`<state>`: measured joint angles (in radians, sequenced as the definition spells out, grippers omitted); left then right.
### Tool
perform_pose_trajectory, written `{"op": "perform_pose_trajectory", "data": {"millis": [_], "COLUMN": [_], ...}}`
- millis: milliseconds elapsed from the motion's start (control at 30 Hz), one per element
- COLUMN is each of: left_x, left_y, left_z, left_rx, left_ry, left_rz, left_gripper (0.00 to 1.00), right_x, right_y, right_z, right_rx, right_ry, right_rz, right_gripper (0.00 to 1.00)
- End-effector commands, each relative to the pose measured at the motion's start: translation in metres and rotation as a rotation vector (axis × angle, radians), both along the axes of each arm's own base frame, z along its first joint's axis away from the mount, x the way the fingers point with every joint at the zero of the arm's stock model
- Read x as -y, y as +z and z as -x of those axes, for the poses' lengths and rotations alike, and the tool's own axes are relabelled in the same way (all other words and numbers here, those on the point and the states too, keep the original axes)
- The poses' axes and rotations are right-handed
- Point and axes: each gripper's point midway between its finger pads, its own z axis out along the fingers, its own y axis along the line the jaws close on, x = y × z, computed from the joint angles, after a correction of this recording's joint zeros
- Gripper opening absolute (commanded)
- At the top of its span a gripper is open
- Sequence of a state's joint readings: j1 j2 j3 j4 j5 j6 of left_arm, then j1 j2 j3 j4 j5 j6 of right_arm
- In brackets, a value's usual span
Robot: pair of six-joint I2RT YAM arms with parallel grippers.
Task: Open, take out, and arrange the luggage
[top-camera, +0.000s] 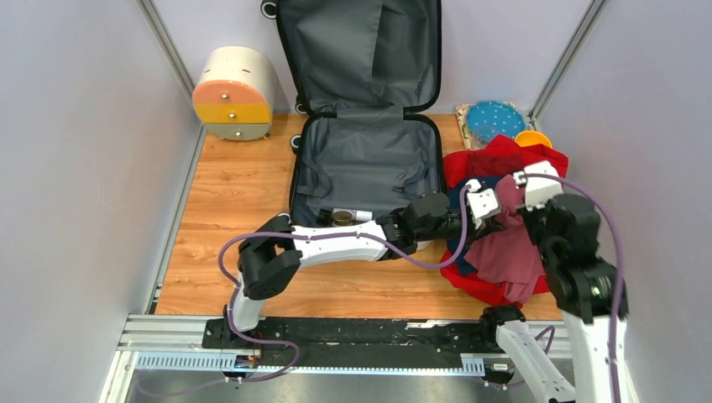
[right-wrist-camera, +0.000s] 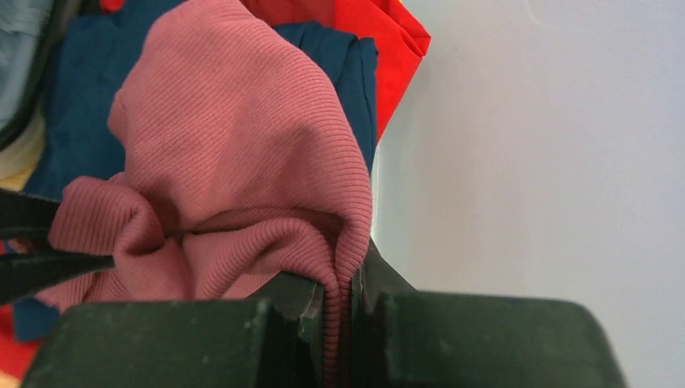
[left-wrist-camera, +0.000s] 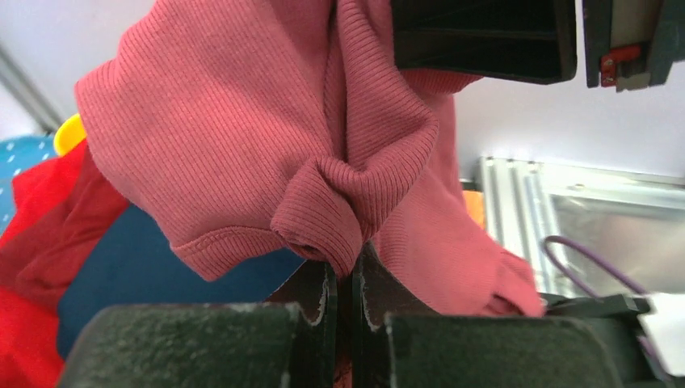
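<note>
The luggage [top-camera: 366, 164] lies open on the wooden table, its lid [top-camera: 361, 50] leaning on the back wall and showing grey lining. To its right both grippers hold one pink ribbed garment [top-camera: 512, 239] above a pile of clothes. My left gripper [left-wrist-camera: 345, 263] is shut on a bunched fold of the pink garment [left-wrist-camera: 266, 145]. My right gripper [right-wrist-camera: 343, 279] is shut on another edge of the same garment [right-wrist-camera: 234, 145]. In the top view the left gripper [top-camera: 494, 210] and the right gripper [top-camera: 522, 191] are close together.
Under the garment lie a red cloth [top-camera: 504, 155] and a blue cloth [right-wrist-camera: 77, 121]. A cream drawer box [top-camera: 235, 92] stands at the back left. A tray with a blue dotted plate [top-camera: 495, 120] and an orange piece [top-camera: 533, 138] sits at the back right. A small jar [top-camera: 342, 218] rests in the suitcase's front.
</note>
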<state>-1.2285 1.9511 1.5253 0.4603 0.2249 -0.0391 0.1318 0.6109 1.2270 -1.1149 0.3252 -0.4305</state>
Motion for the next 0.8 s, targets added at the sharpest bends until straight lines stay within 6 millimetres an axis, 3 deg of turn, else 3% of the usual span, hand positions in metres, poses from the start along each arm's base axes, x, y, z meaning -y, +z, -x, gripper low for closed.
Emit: {"op": "perform_pose_trajectory", "data": {"millis": [0,33,67,100,133,200,267,433,500,533,567,600,633,667,700,733,767], "left_x": [0.005,0.003,0.005,0.008,0.008,0.013,0.015,0.018,0.016,0.015,0.013,0.009,0.006,-0.001,-0.013,-0.021,-0.034], "left_y": [0.009,0.007,0.004,-0.001,-0.004,-0.016,-0.024,-0.045,-0.048,-0.047,-0.041,-0.04,-0.036,-0.022,-0.019,-0.014,0.008], "left_z": [-0.053,-0.065,-0.07,-0.077,-0.084,-0.09,-0.093,-0.089,-0.089,-0.091,-0.092,-0.098,-0.099,-0.102,-0.113,-0.112,-0.111], "left_rx": [-0.014,-0.024,-0.026,-0.03,-0.045,-0.066,-0.078,-0.109,-0.13,-0.137,-0.143,-0.158,-0.178,-0.183,-0.214,-0.229,-0.227], "left_ry": [0.145,0.163,0.169,0.178,0.176,0.168,0.162,0.137,0.146,0.15,0.149,0.156,0.143,0.141,0.159,0.132,0.116], "left_rz": [0.048,0.05,0.047,0.045,0.042,0.027,0.018,-0.015,-0.032,-0.037,-0.035,-0.053,-0.059,-0.054,-0.084,-0.102,-0.096], "left_gripper": [0.0,0.0,0.0,0.0,0.0,0.0,0.0,0.02,0.27,0.36,0.55,0.64,0.7,0.78,0.78,0.79,0.79], "right_x": [0.021,0.017,0.023,0.043,0.04,0.061,0.065,0.04,0.045,0.048,0.051,0.054,0.057,0.058,0.057,0.057,0.053], "right_y": [0.033,0.024,0.026,0.027,0.022,0.004,-0.022,-0.046,-0.053,-0.056,-0.057,-0.058,-0.053,-0.05,-0.044,-0.024,-0.018], "right_z": [-0.054,-0.072,-0.08,-0.083,-0.095,-0.113,-0.128,-0.145,-0.15,-0.152,-0.153,-0.154,-0.155,-0.153,-0.153,-0.155,-0.149], "right_rx": [0.146,0.108,0.11,0.11,0.09,0.016,-0.06,-0.173,-0.19,-0.194,-0.197,-0.203,-0.194,-0.197,-0.192,-0.16,-0.174], "right_ry": [-0.078,-0.042,-0.054,-0.116,-0.07,-0.094,-0.053,0.088,0.077,0.062,0.056,0.045,0.043,0.043,0.052,0.081,0.092], "right_rz": [0.11,0.084,0.06,0.04,-0.006,-0.05,-0.132,-0.274,-0.27,-0.266,-0.258,-0.253,-0.249,-0.249,-0.249,-0.219,-0.222], "right_gripper": [0.0,0.0,0.0,0.0,0.0,0.0,0.0,0.04,0.1,0.22,0.32,0.41,0.57,0.63,0.67,0.71,0.75]}}
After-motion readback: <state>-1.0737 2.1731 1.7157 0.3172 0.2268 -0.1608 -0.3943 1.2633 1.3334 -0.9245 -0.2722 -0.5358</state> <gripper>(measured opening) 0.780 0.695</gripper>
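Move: My two hands hold the pink garment stretched between them. The clothes pile it is going onto has its middle some 11 cm ahead of my left hand, 7 cm to its right and about 20 cm below. From my right hand that middle is about 11 cm ahead, 4 cm to the left and 23 cm below. The yellow bowl stands some 22 cm beyond the pile's middle and 8 cm to the right of it; the open suitcase's middle lies about 27 cm left of my left hand and 22 cm ahead. I carry the pink garment forward over the clothes pile while lowering it, my left hand going about 10 cm out and 8 cm down, my right about 14 cm out, 8 cm down and a little to the right, tipping and rolling some 25 degrees. With the forward swing nearly spent, I open both grippers wide and let go of the cloth. ##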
